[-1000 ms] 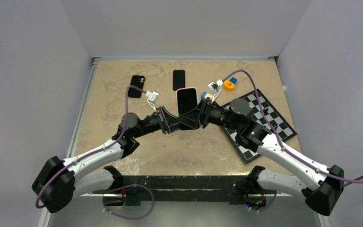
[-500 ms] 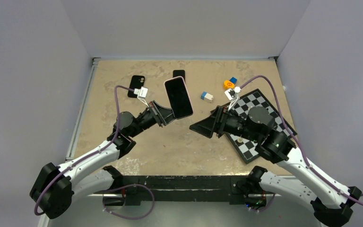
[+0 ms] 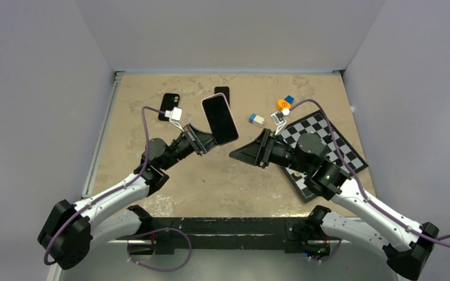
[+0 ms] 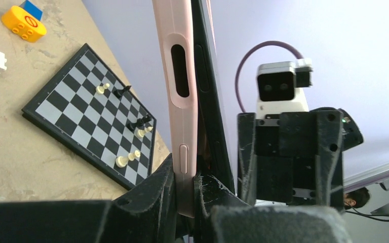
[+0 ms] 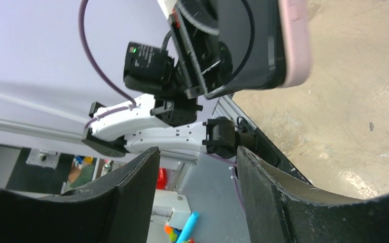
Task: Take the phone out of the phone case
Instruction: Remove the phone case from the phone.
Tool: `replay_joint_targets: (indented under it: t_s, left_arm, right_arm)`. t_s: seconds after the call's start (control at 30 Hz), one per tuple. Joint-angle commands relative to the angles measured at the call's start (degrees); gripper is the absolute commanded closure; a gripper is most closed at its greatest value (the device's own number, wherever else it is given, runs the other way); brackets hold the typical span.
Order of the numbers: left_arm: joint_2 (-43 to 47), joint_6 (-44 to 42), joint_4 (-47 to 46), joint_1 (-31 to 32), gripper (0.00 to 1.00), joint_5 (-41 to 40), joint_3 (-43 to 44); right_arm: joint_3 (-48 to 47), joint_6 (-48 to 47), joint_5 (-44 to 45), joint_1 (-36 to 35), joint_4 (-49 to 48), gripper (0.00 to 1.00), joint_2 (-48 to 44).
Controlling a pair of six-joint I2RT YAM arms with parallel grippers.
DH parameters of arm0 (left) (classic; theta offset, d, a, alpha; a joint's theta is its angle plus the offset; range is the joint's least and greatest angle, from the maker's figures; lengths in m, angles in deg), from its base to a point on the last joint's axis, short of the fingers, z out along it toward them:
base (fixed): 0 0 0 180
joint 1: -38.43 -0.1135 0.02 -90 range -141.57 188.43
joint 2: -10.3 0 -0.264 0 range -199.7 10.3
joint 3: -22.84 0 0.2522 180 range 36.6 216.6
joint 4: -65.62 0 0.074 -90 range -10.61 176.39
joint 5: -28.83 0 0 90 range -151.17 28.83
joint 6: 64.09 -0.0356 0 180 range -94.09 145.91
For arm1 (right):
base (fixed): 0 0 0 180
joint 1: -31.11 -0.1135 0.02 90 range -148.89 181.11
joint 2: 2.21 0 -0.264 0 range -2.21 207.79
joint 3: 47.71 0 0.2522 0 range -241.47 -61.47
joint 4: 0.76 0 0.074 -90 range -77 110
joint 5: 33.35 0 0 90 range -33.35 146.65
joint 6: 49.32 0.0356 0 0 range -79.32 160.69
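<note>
The phone (image 3: 219, 119), dark screen up, sits in a pink phone case (image 3: 232, 124) held in the air over the middle of the table. My left gripper (image 3: 202, 139) is shut on the case's lower end. In the left wrist view the pink phone case (image 4: 180, 76) is clamped edge-on between the fingers (image 4: 157, 187), and the black phone (image 4: 208, 91) stands slightly apart from it on the right. My right gripper (image 3: 247, 153) is open and empty, just right of the phone and not touching it. The right wrist view shows the phone (image 5: 243, 45) and case (image 5: 294, 45) above the open right gripper (image 5: 197, 157).
A chessboard (image 3: 322, 146) with a few pieces lies under the right arm. A black phone case (image 3: 169, 106) and another dark phone (image 3: 222, 91) lie at the back. Orange and blue bricks (image 3: 283, 104) and a small white block (image 3: 256, 119) sit near the board.
A second ago both grippers met at the phone. The right gripper has let go and pulled back right. The left has carried the phone a little toward the back, tilting it.
</note>
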Motion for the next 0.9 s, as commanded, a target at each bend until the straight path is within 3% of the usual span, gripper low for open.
replay_joint_targets:
  t_s: [0.0,0.33,0.67,0.87]
  left_arm:
    - [0.2,1.9,-11.1,-0.1,1.00,-0.4,-0.6]
    - [-0.6,2.9,-13.2,-0.1,1.00,0.5,-1.0]
    - [-0.4,3.6,-14.3,0.0,1.00,0.1,-1.5]
    - [-0.1,3.7,-14.1,0.1,1.00,0.3,-1.2]
  right_arm:
    - [3.2,6.8,-0.6,2.4,-11.2,0.40,0.7]
    - [4.3,9.7,-1.6,5.3,-15.7,0.50,2.5]
    - [4.1,10.2,1.3,6.1,-14.4,0.52,3.3]
    - [5.3,10.8,1.5,6.5,-14.9,0.59,3.6]
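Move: The cased phone is in the left hand's grip at its near left corner, its middle about 7 cm ahead of that hand and about 2 cm higher. From the right hand the phone's middle lies about 11 cm ahead, 5 cm left and 2 cm up. Table things are some 30 cm below the right hand: the blue-white block roughly 29 cm ahead, 11 cm right; the black phone about 42 cm ahead, 7 cm left. The left hand keeps its pinch on the cased phone and holds it practically still, while the right hand comes forward about 4 cm to the phone's near right corner. On the way its fingertips tilt up and swing a little forward, under 10 degrees, and its fingers narrow from fairly wide to under half open; whether they touch the case can't be seen. ##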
